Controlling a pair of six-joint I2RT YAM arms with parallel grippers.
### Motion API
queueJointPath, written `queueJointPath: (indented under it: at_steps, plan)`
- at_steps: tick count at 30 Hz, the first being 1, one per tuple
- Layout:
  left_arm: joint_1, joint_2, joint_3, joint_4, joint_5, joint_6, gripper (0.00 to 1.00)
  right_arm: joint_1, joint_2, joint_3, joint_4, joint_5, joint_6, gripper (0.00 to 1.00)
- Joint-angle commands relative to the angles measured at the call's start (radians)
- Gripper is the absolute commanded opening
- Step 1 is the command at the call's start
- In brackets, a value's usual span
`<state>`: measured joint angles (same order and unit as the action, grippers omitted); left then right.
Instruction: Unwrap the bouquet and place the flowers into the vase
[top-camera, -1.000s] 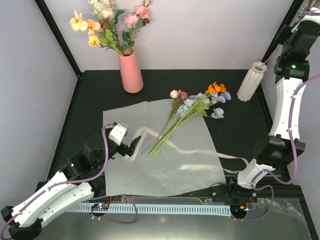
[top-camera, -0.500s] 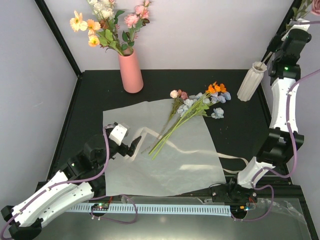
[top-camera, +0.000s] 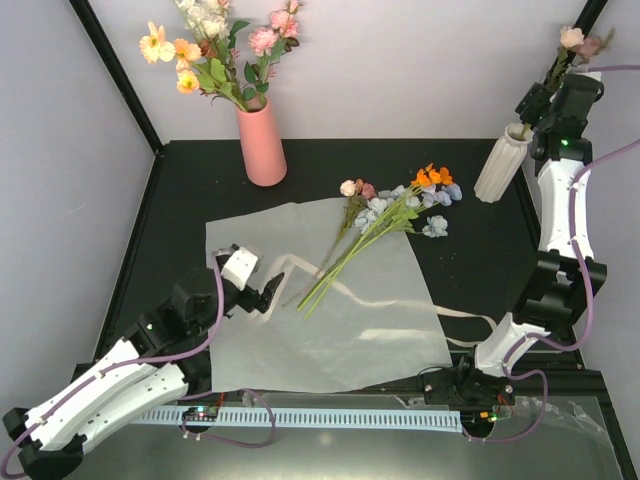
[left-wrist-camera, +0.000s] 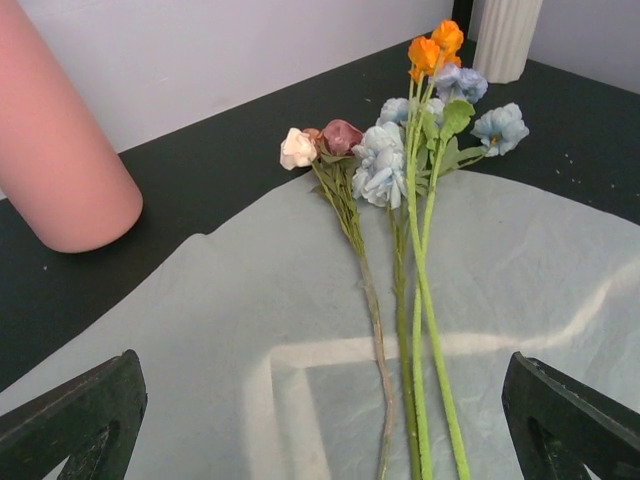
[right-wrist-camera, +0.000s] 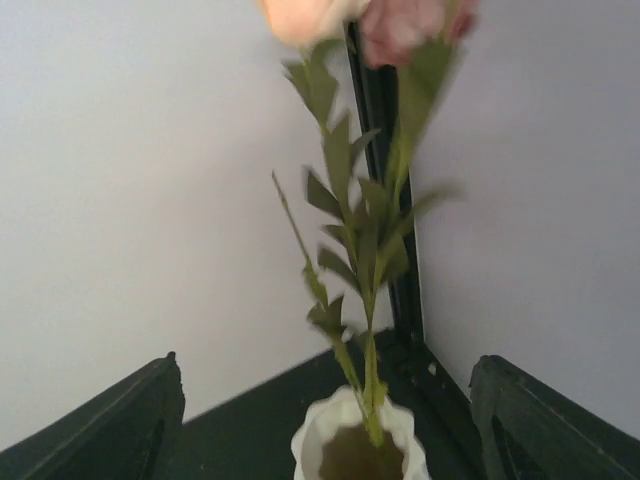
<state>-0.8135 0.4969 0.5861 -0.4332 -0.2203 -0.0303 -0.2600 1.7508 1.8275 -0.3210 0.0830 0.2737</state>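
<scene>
The bouquet lies unwrapped: loose flowers with orange, light blue, pink and cream heads rest on the flat white paper. Their stems run toward my left gripper, which hovers open over the paper, its fingers wide on either side of the stem ends. One sprig with cream and pink heads stands with its stem end in the mouth of the white ribbed vase. My right gripper is open just above the vase rim, fingers clear of the sprig.
A salmon-pink vase with its own yellow, pink and white bunch stands at the back left. A cream ribbon trails off the paper's right edge. Black frame posts rise at the back corners, one right behind the white vase.
My right gripper came down toward the white vase and opened, letting go of the sprig, whose stem now sits in the vase mouth. The left gripper barely moved.
</scene>
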Motion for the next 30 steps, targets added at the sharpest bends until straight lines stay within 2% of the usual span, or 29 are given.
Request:
queueJointPath:
  at_steps: [1, 10, 18, 25, 30]
  plan:
    - [-0.003, 0.033, 0.038, -0.019, -0.001, -0.025, 0.99, -0.004, -0.077, -0.039, -0.094, -0.037, 0.06, 0.83]
    - [-0.003, 0.107, 0.067, -0.068, 0.029, -0.06, 0.99, -0.002, -0.291, -0.214, -0.182, -0.126, 0.086, 1.0]
    - [-0.002, 0.151, 0.097, -0.1, 0.056, -0.073, 0.99, 0.023, -0.531, -0.418, -0.226, -0.221, 0.121, 1.0]
    - [0.018, 0.212, 0.103, -0.072, 0.109, -0.107, 0.99, 0.176, -0.695, -0.589, -0.227, -0.293, 0.136, 1.0]
    - [0.018, 0.354, 0.181, -0.122, 0.134, -0.069, 0.99, 0.349, -0.803, -0.808, -0.107, -0.293, 0.172, 1.0]
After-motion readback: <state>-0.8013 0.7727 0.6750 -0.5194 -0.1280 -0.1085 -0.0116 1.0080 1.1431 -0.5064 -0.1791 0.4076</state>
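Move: The loose flowers on the table are next: their blue and orange heads lie about 31 cm to the left of the right hand, 8 cm back and 33 cm below; the small peach-pink sprig heads are some 12 cm farther left and 6 cm farther out than those. The white vase stands 6 cm to the right hand's left, its middle about 22 cm below. From the left hand, the lower flower stems lie some 11 cm right, 2 cm ahead and 19 cm down, on the wrapping paper. Finish spreading the right fingers around the sprig already standing in the white vase and draw the hand back clear of it, then sweep left towards the loose flowers: about 18 cm back, as much left, sinking only near the end, the wrist turning some 25 degrees counter-clockwise. Meanwhile lower the open left gripper about 5 cm towards the stems, drifting slightly right and tipping down. ##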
